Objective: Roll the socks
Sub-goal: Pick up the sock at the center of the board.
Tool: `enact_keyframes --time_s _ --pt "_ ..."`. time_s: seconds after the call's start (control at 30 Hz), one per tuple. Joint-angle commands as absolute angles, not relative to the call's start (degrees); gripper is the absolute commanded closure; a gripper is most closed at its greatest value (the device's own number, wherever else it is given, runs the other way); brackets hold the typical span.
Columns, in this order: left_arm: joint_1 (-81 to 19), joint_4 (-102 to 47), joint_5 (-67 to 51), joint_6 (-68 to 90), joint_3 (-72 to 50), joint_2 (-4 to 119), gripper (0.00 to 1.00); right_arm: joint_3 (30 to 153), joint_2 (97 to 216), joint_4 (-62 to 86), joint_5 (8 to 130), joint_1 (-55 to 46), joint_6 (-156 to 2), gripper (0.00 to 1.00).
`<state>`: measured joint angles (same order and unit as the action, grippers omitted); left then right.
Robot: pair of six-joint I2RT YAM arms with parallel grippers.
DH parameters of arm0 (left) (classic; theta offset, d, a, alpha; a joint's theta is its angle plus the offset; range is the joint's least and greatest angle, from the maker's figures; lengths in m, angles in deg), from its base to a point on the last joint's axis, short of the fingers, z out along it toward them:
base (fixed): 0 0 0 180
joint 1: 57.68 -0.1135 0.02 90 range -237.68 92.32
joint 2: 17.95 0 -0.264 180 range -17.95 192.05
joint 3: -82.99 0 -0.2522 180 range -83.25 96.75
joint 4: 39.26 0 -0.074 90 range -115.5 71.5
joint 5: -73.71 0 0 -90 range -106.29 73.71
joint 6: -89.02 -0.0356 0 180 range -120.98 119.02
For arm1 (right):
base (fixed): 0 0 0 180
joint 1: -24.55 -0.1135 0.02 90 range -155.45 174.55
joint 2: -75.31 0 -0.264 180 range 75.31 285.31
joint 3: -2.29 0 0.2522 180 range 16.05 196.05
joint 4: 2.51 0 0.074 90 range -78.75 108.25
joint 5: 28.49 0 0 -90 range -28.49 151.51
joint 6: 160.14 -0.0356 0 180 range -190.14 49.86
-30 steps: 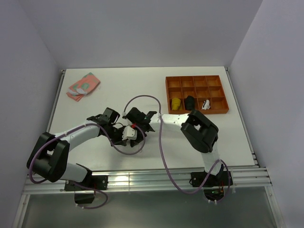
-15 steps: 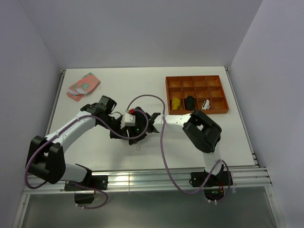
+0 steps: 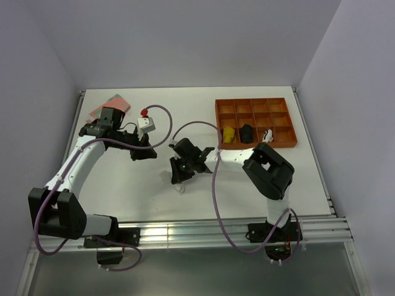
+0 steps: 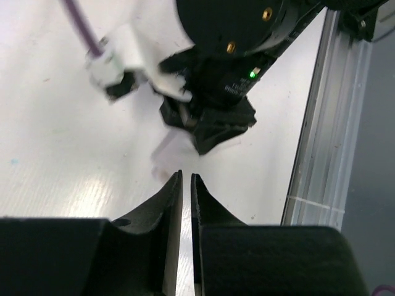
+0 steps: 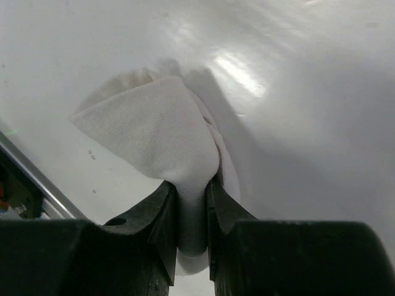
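A plain white sock (image 5: 154,129) lies bunched on the white table, and my right gripper (image 5: 192,182) is shut on a fold of it. From above, the right gripper (image 3: 177,176) points down at the table's middle, with a bit of the sock (image 3: 179,187) showing just below it. My left gripper (image 3: 139,153) hangs to the left, apart from the sock. In the left wrist view the left gripper (image 4: 186,174) is all but shut, with only a thin slit and nothing in it. It faces the right gripper's black body (image 4: 216,92) and a blurred patch of sock (image 4: 166,151).
An orange compartment tray (image 3: 255,99) stands at the back right, holding a yellow bundle (image 3: 228,134), a black one (image 3: 246,132) and a white-and-black one (image 3: 267,135). A pink and green cloth (image 3: 110,106) lies at the back left. Purple cables loop over the table. A metal rail (image 3: 234,225) runs along the near edge.
My left arm has let go, drawn away from the sock and swung back to the left. The right gripper stays on the sock and has shifted slightly toward the back.
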<state>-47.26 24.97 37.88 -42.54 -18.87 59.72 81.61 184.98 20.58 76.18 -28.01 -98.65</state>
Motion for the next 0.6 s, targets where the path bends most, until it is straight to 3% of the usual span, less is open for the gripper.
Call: enact_keyframes --time_s 0.0,0.57 --pt "-49.41 24.33 40.58 -37.55 -15.57 56.49 0.85 78.02 183.86 25.76 67.13 -25.11 -97.3 1.0" --pt "-52.4 27.05 39.96 -38.6 -16.98 56.49 0.86 78.98 174.89 28.66 69.06 -19.23 -97.83 1.0"
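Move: The compartment tray is where the right hand is heading: its middle lies about 29 cm ahead and 35 cm to the right, at much the same height. Of the socks in its near row, the yellow one is some 23 cm ahead and 22 cm right, the black one 23 cm ahead and 30 cm right, the black-and-white one 22 cm ahead and 39 cm right. From the left hand the tray is roughly 26 cm ahead, 43 cm right and 16 cm below. Rightward and somewhat forward, about 8 cm in all, the right hand carries the folded white sock low over the board towards the tray, quick at first, then slower, turning some 10 degrees clockwise with its pinch kept on the sock. The left hand, empty and nearly shut, draws up and left about 3 cm, away from the sock, then all but stops. ##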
